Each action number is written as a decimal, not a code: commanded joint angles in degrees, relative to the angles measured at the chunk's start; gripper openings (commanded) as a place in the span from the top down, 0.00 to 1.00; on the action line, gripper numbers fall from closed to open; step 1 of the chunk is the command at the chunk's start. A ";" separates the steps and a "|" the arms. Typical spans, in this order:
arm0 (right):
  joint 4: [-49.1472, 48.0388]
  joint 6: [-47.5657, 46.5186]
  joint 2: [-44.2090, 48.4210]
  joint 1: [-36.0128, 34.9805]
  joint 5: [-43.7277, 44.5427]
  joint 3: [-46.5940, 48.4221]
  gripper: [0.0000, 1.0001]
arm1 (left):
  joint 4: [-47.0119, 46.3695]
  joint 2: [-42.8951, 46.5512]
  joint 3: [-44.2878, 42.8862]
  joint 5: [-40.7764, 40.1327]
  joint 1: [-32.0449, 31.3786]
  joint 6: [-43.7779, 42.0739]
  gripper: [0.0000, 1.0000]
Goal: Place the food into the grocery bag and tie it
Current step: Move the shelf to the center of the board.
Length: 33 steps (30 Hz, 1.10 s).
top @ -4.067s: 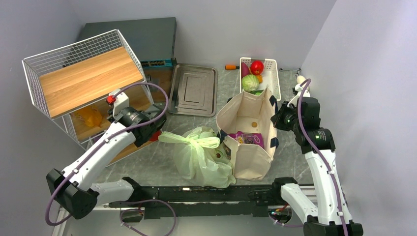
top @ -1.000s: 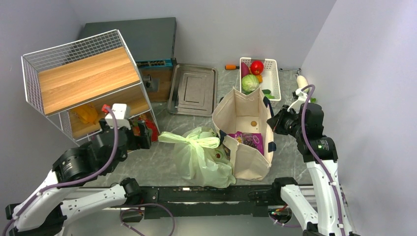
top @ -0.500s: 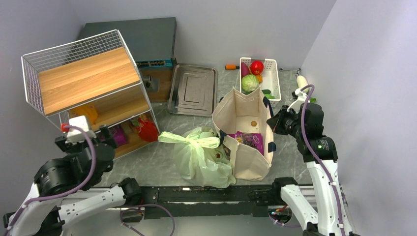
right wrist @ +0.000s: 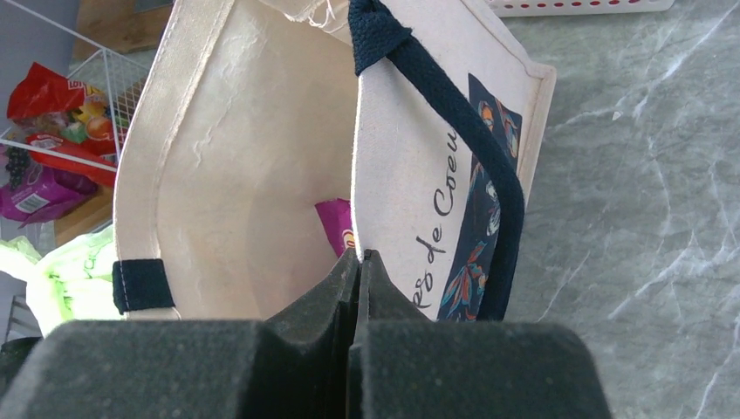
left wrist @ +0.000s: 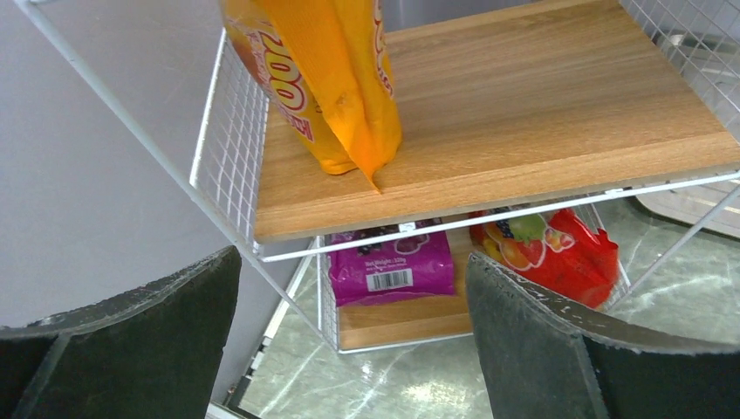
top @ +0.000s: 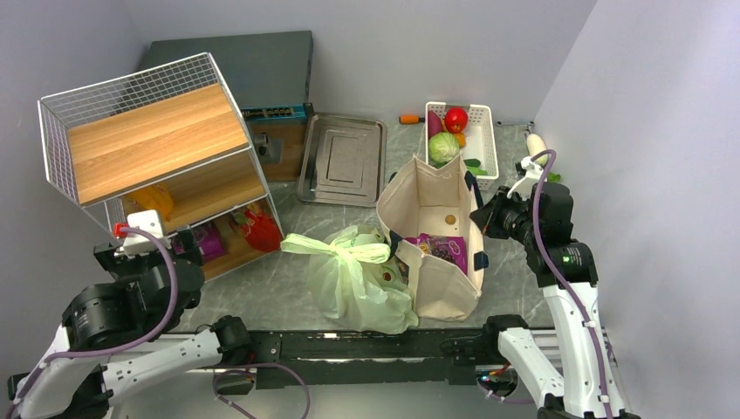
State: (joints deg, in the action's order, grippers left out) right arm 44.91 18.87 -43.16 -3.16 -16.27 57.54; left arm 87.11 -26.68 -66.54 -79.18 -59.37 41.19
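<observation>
The grocery bag (top: 358, 281), pale-green crinkly plastic, lies on the marble table with its handles knotted at the top (top: 353, 250). The food is partly hidden from view. The bag leans against a beige canvas tote (top: 436, 253). My right gripper (top: 484, 218) is shut on the tote's right wall; in the right wrist view the fabric edge (right wrist: 393, 175) runs down into the closed jaws (right wrist: 358, 262), and a bit of the green bag (right wrist: 70, 275) shows at the left. My left gripper (top: 147, 257) stands open near the wire shelf's front left corner, with nothing between its fingers (left wrist: 558, 349).
The wire shelf (top: 140, 140) holds an orange snack bag (left wrist: 323, 78), a purple packet (left wrist: 388, 266) and a red packet (left wrist: 550, 253). A metal tray (top: 343, 159) and a white basket of produce (top: 483, 131) stand at the back. A purple packet (top: 441, 247) lies inside the tote.
My left arm has drawn back toward the near left, away from the shelf's front, with its gripper now open. The right gripper and the tote have stayed put.
</observation>
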 commanded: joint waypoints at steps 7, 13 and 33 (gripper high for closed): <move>-2.99 0.72 0.61 -0.24 -3.49 0.27 1.00 | -15.42 9.21 5.98 -8.83 -5.63 -18.19 0.01; -2.55 0.72 0.61 -0.33 -3.87 0.46 1.00 | -31.08 20.11 12.78 -14.56 -12.57 -33.29 0.01; -13.66 7.66 -5.41 -16.60 -17.40 16.78 0.05 | -70.03 -1.16 2.77 -14.49 -12.78 -71.41 0.01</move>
State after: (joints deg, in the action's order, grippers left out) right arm 40.66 21.28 -46.22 -11.31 -33.30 71.57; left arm 35.90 -23.53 -61.01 -89.41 -72.05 -13.26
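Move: The shelf's middle lies about 14 cm ahead of the left hand, 4 cm to its right and some 9 cm lower. The orange packet is roughly 9 cm ahead, 2 cm left and 5 cm below that hand; the red packet, 10 cm ahead, 14 cm right and 25 cm below. The right hand pinches the canvas bag's right rim, with the bag's middle about 8 cm left, 2 cm back and 12 cm below; from this hand the green bag is 23 cm left, 8 cm back and 16 cm lower. The canvas bag's rim stays pinched in the still right hand for about half a second, then the fingers open wide and that hand climbs about 11 cm, swinging left over the bag's mouth and a little back, turning counter-clockwise and tipping up. Before the shelf's open front the wide-open left hand dips slightly and drifts left, then rises and swings back right, ending some 6 cm higher, slightly right and forward, fingers tilted up a little. ##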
